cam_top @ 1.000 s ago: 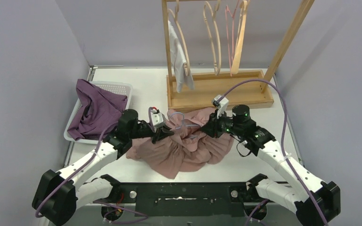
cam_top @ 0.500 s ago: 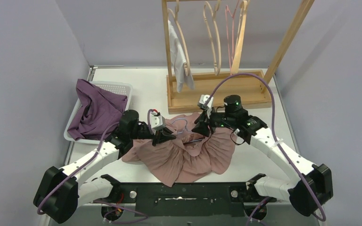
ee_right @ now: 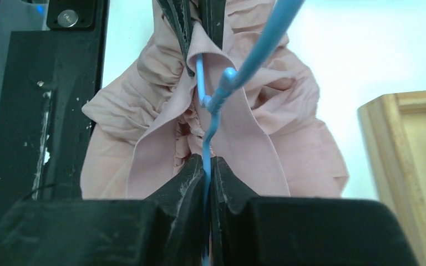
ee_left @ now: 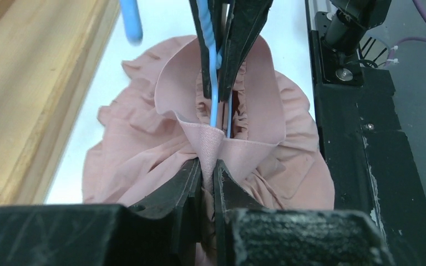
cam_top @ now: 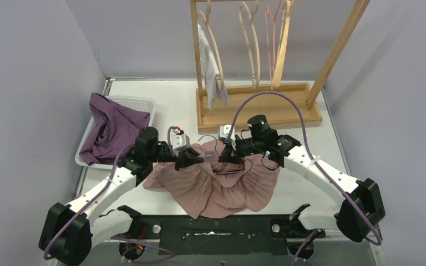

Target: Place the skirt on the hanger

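The pink skirt [cam_top: 216, 185] lies bunched on the table between both arms. My left gripper [cam_top: 191, 159] is shut on a fold of its waistband, and the left wrist view shows the pink cloth [ee_left: 144, 149] pinched between the jaws of the left gripper [ee_left: 207, 163]. The thin blue wire hanger [cam_top: 208, 138] stands over the skirt's waist opening. My right gripper [cam_top: 227, 157] faces the left one closely. In the right wrist view, the right gripper [ee_right: 206, 162] is shut on the hanger [ee_right: 255, 50], above the skirt [ee_right: 255, 144].
A wooden rack [cam_top: 258, 108] at the back holds wooden hangers [cam_top: 249, 44] and a white garment [cam_top: 211, 72]. A white basket [cam_top: 138, 102] with purple cloth [cam_top: 113, 130] sits at the left. The rack's base corner [ee_right: 410, 166] shows at the right of the right wrist view.
My right gripper has travelled left to meet the left gripper, opening briefly and shutting on the blue hanger. The left gripper has kept its hold on the waistband.
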Robot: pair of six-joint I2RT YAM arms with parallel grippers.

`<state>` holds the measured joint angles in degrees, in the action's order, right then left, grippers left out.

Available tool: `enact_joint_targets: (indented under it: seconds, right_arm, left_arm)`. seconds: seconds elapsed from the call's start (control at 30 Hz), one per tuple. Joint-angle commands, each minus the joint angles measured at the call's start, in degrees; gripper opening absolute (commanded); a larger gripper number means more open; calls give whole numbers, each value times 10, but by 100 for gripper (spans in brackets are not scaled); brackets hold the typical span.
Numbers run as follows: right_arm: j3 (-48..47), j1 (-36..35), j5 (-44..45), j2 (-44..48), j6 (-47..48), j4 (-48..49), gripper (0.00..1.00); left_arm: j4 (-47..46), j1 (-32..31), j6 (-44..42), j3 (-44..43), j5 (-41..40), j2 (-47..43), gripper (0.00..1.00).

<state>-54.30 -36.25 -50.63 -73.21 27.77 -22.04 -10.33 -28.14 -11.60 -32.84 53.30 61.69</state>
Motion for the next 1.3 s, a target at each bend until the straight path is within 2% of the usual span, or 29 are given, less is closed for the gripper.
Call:
enact_joint_targets:
  seconds: [0.0,0.13,0.27,0.43,0.57,0.73,0.9,1.0,1.13,1.27]
  right_arm:
    - [11,1,46,85,-5,50,0]
    - [1,30,48,147,-13,-15,0]
    - [-21,55,50,203,-30,-58,0]
    - [-72,64,51,206,-29,-126,0]
    - [-92,65,62,198,-55,-138,0]
    - [-111,64,128,182,-145,-132,0]
    - [-35,66,226,225,-230,-69,0]
    - [27,71,306,260,-284,-31,0]
    - [80,79,383,303,-349,4,0]
    - [67,98,507,306,-388,-15,0]
  left_arm:
    - [36,56,0,-26,37,-55,11]
    - [85,127,1,-12,71,-103,14]
    - [142,160,-24,-18,76,-124,16]
    - [111,163,31,-85,55,-119,47]
    - [93,163,50,-157,49,-107,57]
    - [17,131,103,-184,61,-87,58]
    - [-28,68,105,-138,-62,-77,58]
    - [-76,56,129,-106,-123,-71,58]
    - [-127,54,155,-77,-143,-61,58]
    - [-124,53,164,-70,-168,-56,58]
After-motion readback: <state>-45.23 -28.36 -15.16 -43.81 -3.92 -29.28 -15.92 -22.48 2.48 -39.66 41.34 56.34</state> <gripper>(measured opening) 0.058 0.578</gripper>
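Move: The left fingers pinch the left end of the skirt's waistband; its opening, with the hanger already inside, sags roughly 6 cm to their right, 2 cm nearer the base and 4 cm lower. From the right hand, which holds the blue hanger by its shoulder, that opening is about 2 cm back, 1 cm left and 5 cm below. The hanger's hook stands some 7 cm ahead and 4 cm left of the right hand, and the rack's tray about 19 cm ahead, 13 cm right and 15 cm lower. Up nearly 10 cm, then down again and right to about 12 cm, the right hand carries the hanger away from the left hand, still pinching it and turning some 50 degrees clockwise. The left hand lets go of the waistband, backs off left, rises with its fingers opening, then sinks partway and reaches forward, turning a little counter-clockwise. ##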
